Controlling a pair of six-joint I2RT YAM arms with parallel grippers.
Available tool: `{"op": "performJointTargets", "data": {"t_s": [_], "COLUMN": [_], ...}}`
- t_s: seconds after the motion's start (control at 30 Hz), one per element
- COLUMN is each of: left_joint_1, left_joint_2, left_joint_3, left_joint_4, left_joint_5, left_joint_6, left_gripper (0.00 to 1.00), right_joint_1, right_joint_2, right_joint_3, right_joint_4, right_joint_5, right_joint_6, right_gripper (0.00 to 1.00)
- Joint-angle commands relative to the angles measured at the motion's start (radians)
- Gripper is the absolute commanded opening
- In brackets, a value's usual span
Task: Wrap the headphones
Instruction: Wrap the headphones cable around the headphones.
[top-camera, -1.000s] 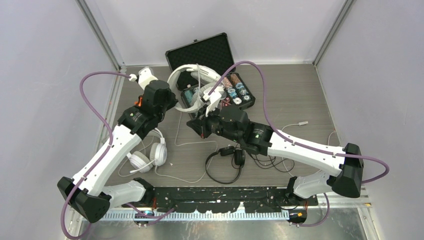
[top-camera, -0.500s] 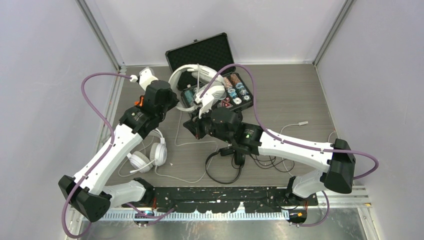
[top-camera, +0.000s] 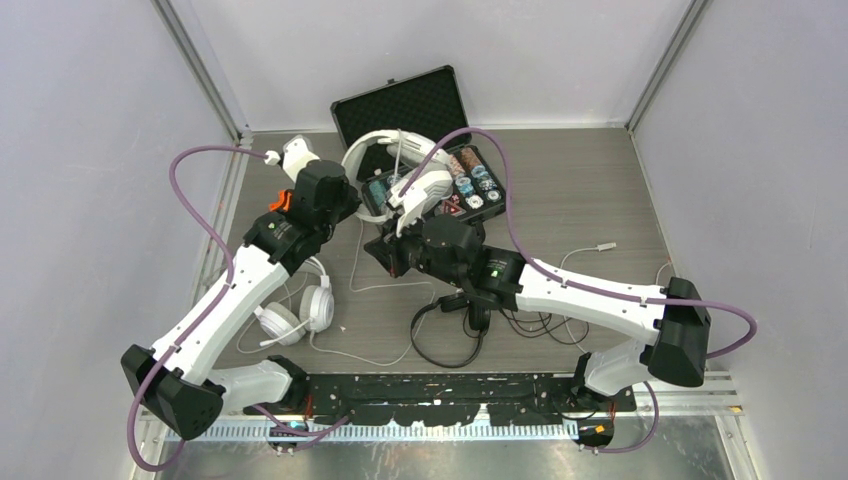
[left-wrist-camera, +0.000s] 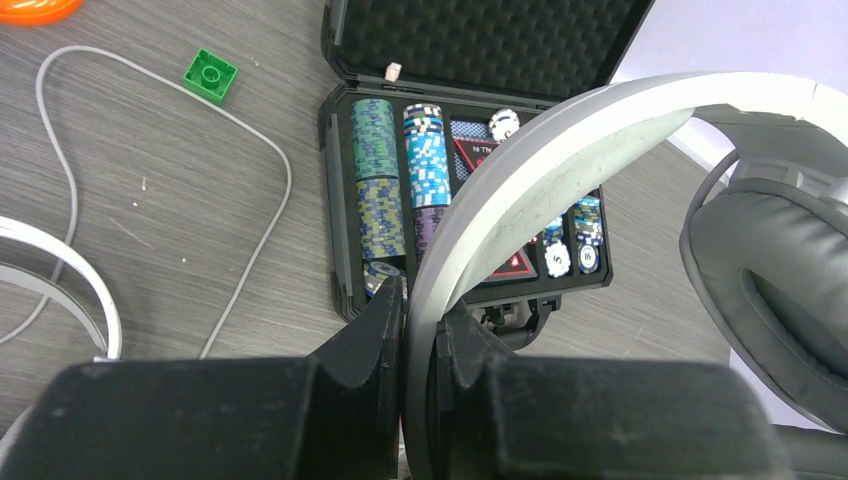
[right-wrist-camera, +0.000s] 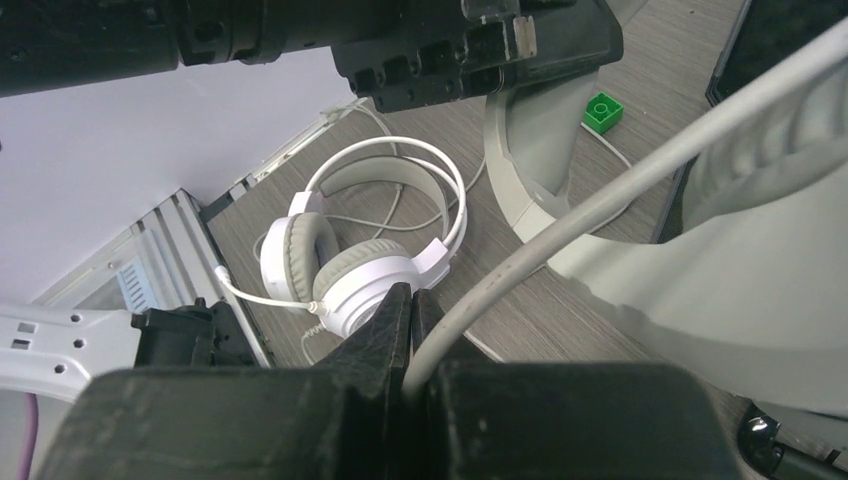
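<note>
My left gripper (left-wrist-camera: 420, 310) is shut on the headband of the bulky white-grey over-ear headphones (left-wrist-camera: 520, 180), held up over the case; they show in the top view (top-camera: 385, 150). My right gripper (right-wrist-camera: 412, 300) is shut on their grey cord (right-wrist-camera: 600, 195), just right of the left gripper in the top view (top-camera: 385, 250). The white round-cup pair with mic (top-camera: 300, 310) lies on the table at the left and shows in the right wrist view (right-wrist-camera: 360, 250). The slim black on-ear pair (top-camera: 455, 325) lies near the front, under my right arm.
An open black case (top-camera: 405, 100) of poker chips (left-wrist-camera: 385, 180) stands at the back. A green brick (left-wrist-camera: 210, 75) and a loose white cord (left-wrist-camera: 260, 170) lie left of it. Black cables (top-camera: 540, 325) and a white cable with a plug (top-camera: 600, 247) lie at the right.
My right gripper has moved slightly left with the cord, closer to the left gripper. The left arm has shifted slightly. The headphones stay held up.
</note>
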Motion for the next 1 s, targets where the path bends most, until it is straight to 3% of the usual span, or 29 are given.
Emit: {"op": "performJointTargets", "data": {"t_s": [0.0, 0.17, 0.73, 0.97], "left_joint_1": [0.002, 0.002, 0.002, 0.002], "left_joint_2": [-0.019, -0.028, -0.075, -0.095], "left_joint_3": [0.030, 0.052, 0.106, 0.131], "left_joint_4": [0.157, 0.136, 0.066, 0.042], "left_joint_5": [-0.020, -0.013, 0.085, 0.103], "left_joint_6": [-0.079, -0.093, -0.143, -0.126], "left_gripper": [0.00, 0.00, 0.00, 0.00], "right_joint_1": [0.021, 0.021, 0.020, -0.004], "right_joint_2": [0.010, -0.020, -0.203, -0.249], "right_joint_3": [-0.002, -0.048, -0.341, -0.425], "right_joint_4": [0.039, 0.031, 0.147, 0.149], "right_joint_5": [0.025, 0.066, 0.048, 0.030], "right_joint_6": [-0.023, -0.042, -0.190, -0.230], "right_gripper": [0.00, 0.01, 0.29, 0.30]}}
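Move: My right fingers are shut on the headphones cable; the headphones it is being wrapped around hang about 15 cm ahead of them and 3 cm to the right, roughly level. Below that hand on the table, some 25 cm down, the black headphones lie about 10 cm right and 6 cm back, and the white mic headset about 23 cm left, straight abeam. My left hand grips the headband, the headphones' middle about 4 cm ahead of it and 7 cm to its right. I bring my right hand down and to the right, away from the headphones and drawing slightly back at the end, about 11 cm in all, easing its pinch on the cable partway so the jaws open and the cable runs loosely between them, the hand rolling some 10 degrees. My left hand keeps its grip on the headband, then lifts about 3 cm and rolls slightly, its left side dipping. ##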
